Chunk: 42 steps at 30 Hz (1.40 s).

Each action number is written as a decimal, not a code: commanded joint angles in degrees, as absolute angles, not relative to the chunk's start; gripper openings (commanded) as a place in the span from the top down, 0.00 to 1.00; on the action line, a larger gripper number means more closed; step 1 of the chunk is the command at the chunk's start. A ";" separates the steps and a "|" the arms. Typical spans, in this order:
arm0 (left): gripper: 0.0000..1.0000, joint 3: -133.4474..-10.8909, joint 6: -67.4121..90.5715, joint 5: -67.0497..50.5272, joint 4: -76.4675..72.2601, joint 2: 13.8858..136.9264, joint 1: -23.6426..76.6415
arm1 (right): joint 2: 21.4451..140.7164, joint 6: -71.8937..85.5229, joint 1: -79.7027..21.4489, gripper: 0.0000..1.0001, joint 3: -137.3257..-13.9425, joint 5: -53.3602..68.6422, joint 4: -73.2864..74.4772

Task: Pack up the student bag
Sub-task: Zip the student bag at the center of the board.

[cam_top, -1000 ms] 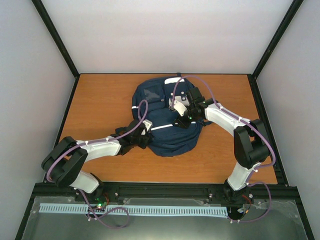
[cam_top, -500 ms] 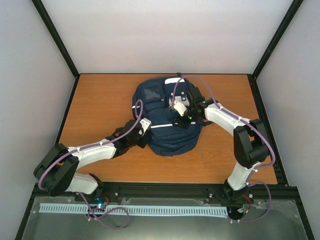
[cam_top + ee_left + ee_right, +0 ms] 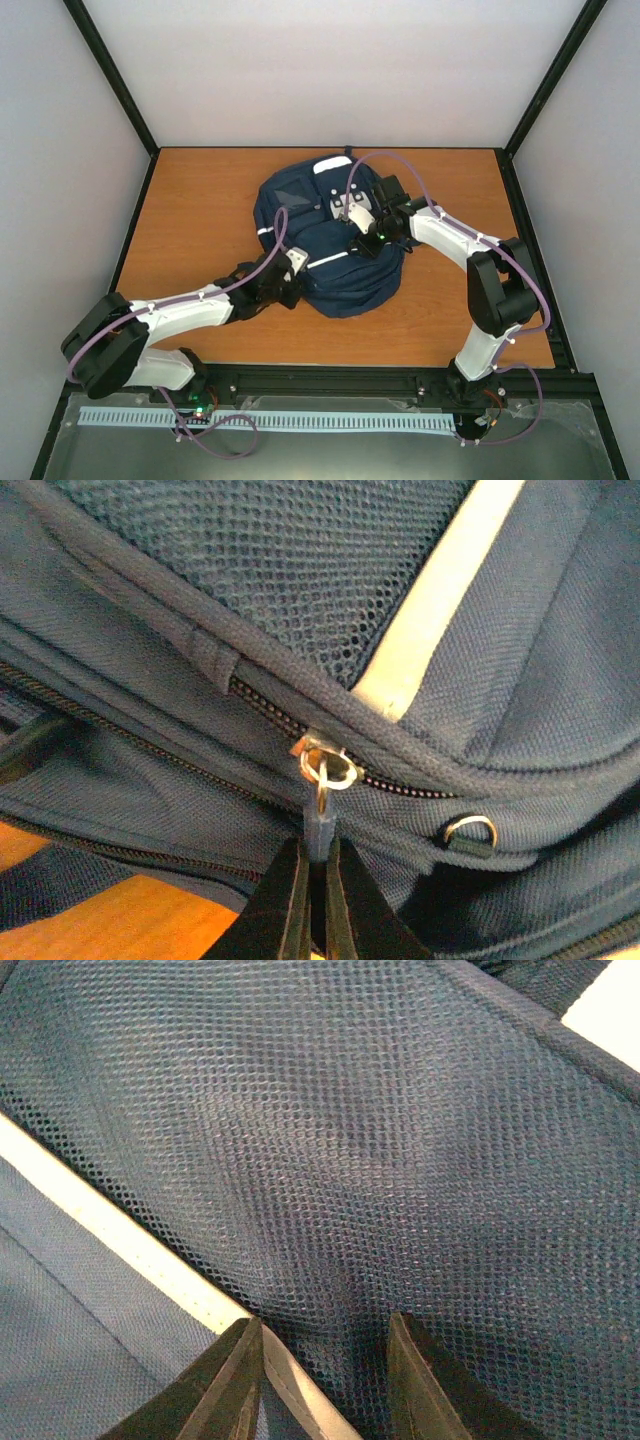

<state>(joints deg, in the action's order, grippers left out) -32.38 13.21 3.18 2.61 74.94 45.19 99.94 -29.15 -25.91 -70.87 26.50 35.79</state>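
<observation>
The student bag (image 3: 335,275), navy with white stripes, lies mid-table. At its near-left edge my left gripper (image 3: 290,277) is shut on the blue zipper pull (image 3: 318,823), which hangs from a metal ring on the slider (image 3: 327,767). The pull is pinched between the black fingertips (image 3: 288,880) of the left gripper (image 3: 315,848). My right gripper (image 3: 355,228) rests on the bag's upper right. In the right wrist view, the right gripper (image 3: 322,1328) has its jaws partly open over the mesh pocket (image 3: 350,1140), beside a white stripe (image 3: 110,1225).
The orange table (image 3: 200,200) is ringed by a black frame (image 3: 120,95) and white walls. A small metal D-ring (image 3: 470,828) sits on the bag, right of the zipper slider. A strip of table shows under the bag (image 3: 90,920).
My left gripper has closed on the zipper pull and drawn toward the near side. The bag has shifted and twisted leftward with it. The right gripper has stayed on the bag.
</observation>
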 commanded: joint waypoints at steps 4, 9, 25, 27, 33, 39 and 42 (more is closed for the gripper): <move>0.99 -35.04 20.25 -5.76 10.31 75.19 48.78 | 103.74 -28.93 -26.28 0.65 -71.34 26.10 37.21; 0.99 -37.87 24.76 -13.65 15.60 77.49 48.78 | 103.55 -28.70 -26.28 0.65 -71.37 26.18 37.19; 0.99 -52.79 25.17 -22.96 34.11 78.57 48.77 | 103.20 -28.54 -26.28 0.65 -71.36 25.82 37.29; 0.99 -53.33 25.65 -24.75 32.28 79.00 48.78 | 102.98 -28.50 -26.25 0.65 -71.41 25.52 37.40; 0.99 -54.62 26.84 -28.51 25.72 84.26 48.87 | 99.67 -28.60 -23.65 0.65 -73.12 25.17 40.96; 0.99 -56.43 27.47 -29.61 19.77 87.22 50.51 | 91.40 -30.25 -18.36 0.64 -72.44 23.79 45.28; 0.99 -58.32 28.75 -30.57 15.00 90.44 52.25 | 86.25 -31.72 -16.98 0.64 -69.38 21.81 46.73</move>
<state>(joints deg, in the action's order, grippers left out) -53.58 27.18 -25.54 24.53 87.59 49.36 93.38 -29.61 -18.26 -72.10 24.32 42.78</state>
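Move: My left hand already has the zip pull pinched at the bag's left side. The bag's near edge, where I draw it, is about 8 cm to the right, 6 cm back and a little lower. The white strip's middle lies some 6 cm right and 5 cm ahead; the studded patch, about 10 cm right and 17 cm ahead. From my right hand, over the strip's right end, the zip pull is roughly 10 cm left and 6 cm back. Keeping the pull pinched, I haul it with my left hand back and to the right towards the bag's near edge, about 7 cm back and 9 cm across, dipping slightly, then rising, with the last stretch almost all rightward. Meanwhile the wrist tips the fingers some 35 degrees steeper. My right hand stays on the mesh with fingers part open, then late on goes off right and up, about 6 cm. ##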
